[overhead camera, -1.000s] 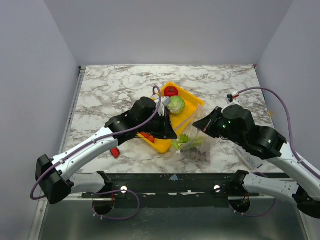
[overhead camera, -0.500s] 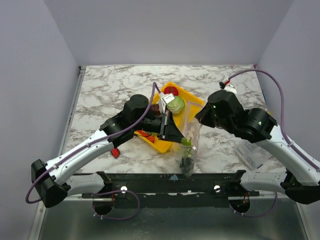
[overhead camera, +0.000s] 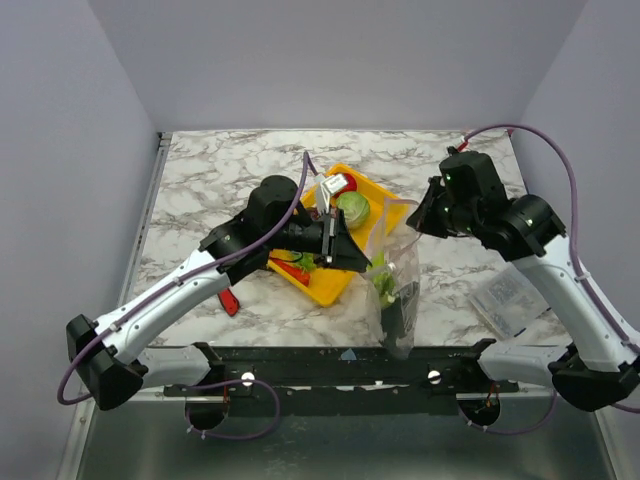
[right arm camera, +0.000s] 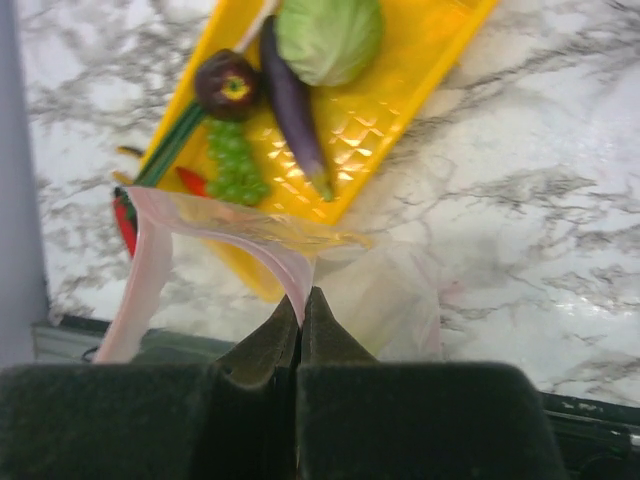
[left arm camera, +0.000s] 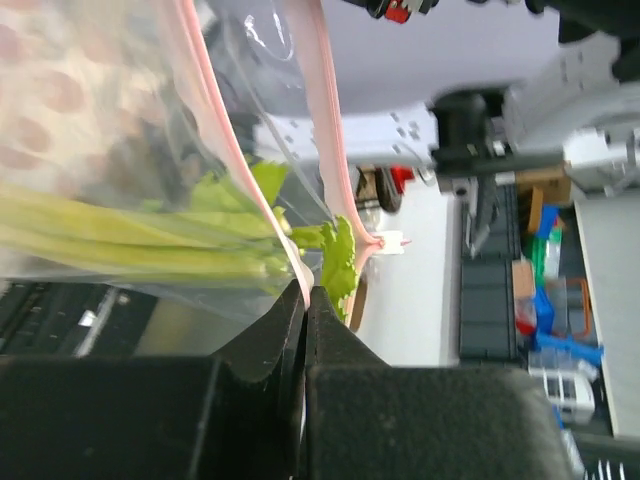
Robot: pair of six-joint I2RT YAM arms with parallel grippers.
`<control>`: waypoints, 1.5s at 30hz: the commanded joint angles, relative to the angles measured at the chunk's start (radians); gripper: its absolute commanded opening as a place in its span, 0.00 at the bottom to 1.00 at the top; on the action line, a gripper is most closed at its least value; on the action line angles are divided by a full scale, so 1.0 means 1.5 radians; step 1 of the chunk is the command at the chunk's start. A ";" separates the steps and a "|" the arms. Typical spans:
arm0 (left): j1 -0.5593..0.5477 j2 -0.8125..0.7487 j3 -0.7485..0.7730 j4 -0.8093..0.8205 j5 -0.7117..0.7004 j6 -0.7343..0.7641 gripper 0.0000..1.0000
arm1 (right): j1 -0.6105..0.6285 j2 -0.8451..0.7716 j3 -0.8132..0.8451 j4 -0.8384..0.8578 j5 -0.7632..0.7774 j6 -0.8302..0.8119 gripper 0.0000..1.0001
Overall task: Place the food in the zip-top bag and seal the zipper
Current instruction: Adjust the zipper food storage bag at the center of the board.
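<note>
The zip-top bag (overhead camera: 392,285) hangs clear and floppy between my two grippers, above the table's front edge. Pale-green celery stalks (left arm camera: 120,250) and leafy greens (overhead camera: 383,285) lie inside it. My left gripper (left arm camera: 305,290) is shut on the pinkish zipper (left arm camera: 215,120) at one side of the mouth. My right gripper (right arm camera: 300,295) is shut on the zipper (right arm camera: 270,255) at the other side. The mouth gapes between them. More food lies in the yellow tray (right arm camera: 400,90): a cabbage (right arm camera: 328,35), a long eggplant (right arm camera: 293,110), a round eggplant (right arm camera: 228,85), grapes (right arm camera: 232,165), a chili (right arm camera: 193,180).
The yellow tray (overhead camera: 385,210) sits mid-table, just behind the bag. A red-handled tool (overhead camera: 231,300) lies left of the tray under my left arm. A small clear packet (overhead camera: 508,298) lies at the front right. Grey walls enclose the marble table.
The left gripper closed on the bag's mouth. The left arm then rose, lifting the bag off the table so it hangs upright with the greens slid to the bottom.
</note>
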 commanded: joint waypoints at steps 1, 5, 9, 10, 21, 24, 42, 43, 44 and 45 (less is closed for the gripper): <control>0.060 0.045 -0.015 -0.027 0.005 0.019 0.00 | -0.122 0.038 -0.084 0.065 -0.117 -0.082 0.01; 0.010 0.004 0.051 -0.078 -0.024 0.046 0.00 | -0.126 0.016 -0.012 0.049 -0.206 -0.087 0.00; 0.006 -0.020 0.043 -0.033 -0.036 0.047 0.00 | -0.126 -0.023 0.023 0.075 -0.284 -0.071 0.00; 0.016 -0.013 0.039 -0.045 -0.061 0.057 0.02 | -0.126 -0.026 0.011 0.091 -0.292 -0.074 0.00; 0.013 0.021 0.096 -0.042 -0.048 0.071 0.09 | -0.126 -0.046 -0.062 0.103 -0.262 -0.073 0.00; 0.024 0.018 0.099 -0.067 -0.078 0.101 0.16 | -0.125 -0.062 -0.056 0.108 -0.265 -0.083 0.00; 0.024 0.053 0.070 -0.001 -0.019 0.086 0.36 | -0.126 -0.165 -0.137 0.208 -0.255 -0.058 0.00; 0.025 0.042 0.060 0.004 -0.022 0.088 0.40 | -0.126 -0.173 -0.147 0.208 -0.242 -0.051 0.00; 0.027 0.032 0.049 0.005 -0.024 0.094 0.44 | -0.126 -0.178 -0.156 0.207 -0.228 -0.044 0.01; 0.030 0.023 0.042 0.002 -0.026 0.098 0.47 | -0.126 -0.183 -0.165 0.208 -0.221 -0.038 0.01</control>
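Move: Both hands hold the bag's pink rim. The bag's middle is about 5 cm right of the left hand, level with it fore and aft and some 12 cm below; from the right hand it is 13 cm back, 4 cm left and 9 cm below. From the left hand, the celery is 3 cm right and 6 cm below, not ahead, and the yellow tray some 22 cm ahead, 7 cm left, 29 cm below. Both shake the bag up and down; left ends 4 cm forward, fingers opening, right about 3.5 cm higher. ##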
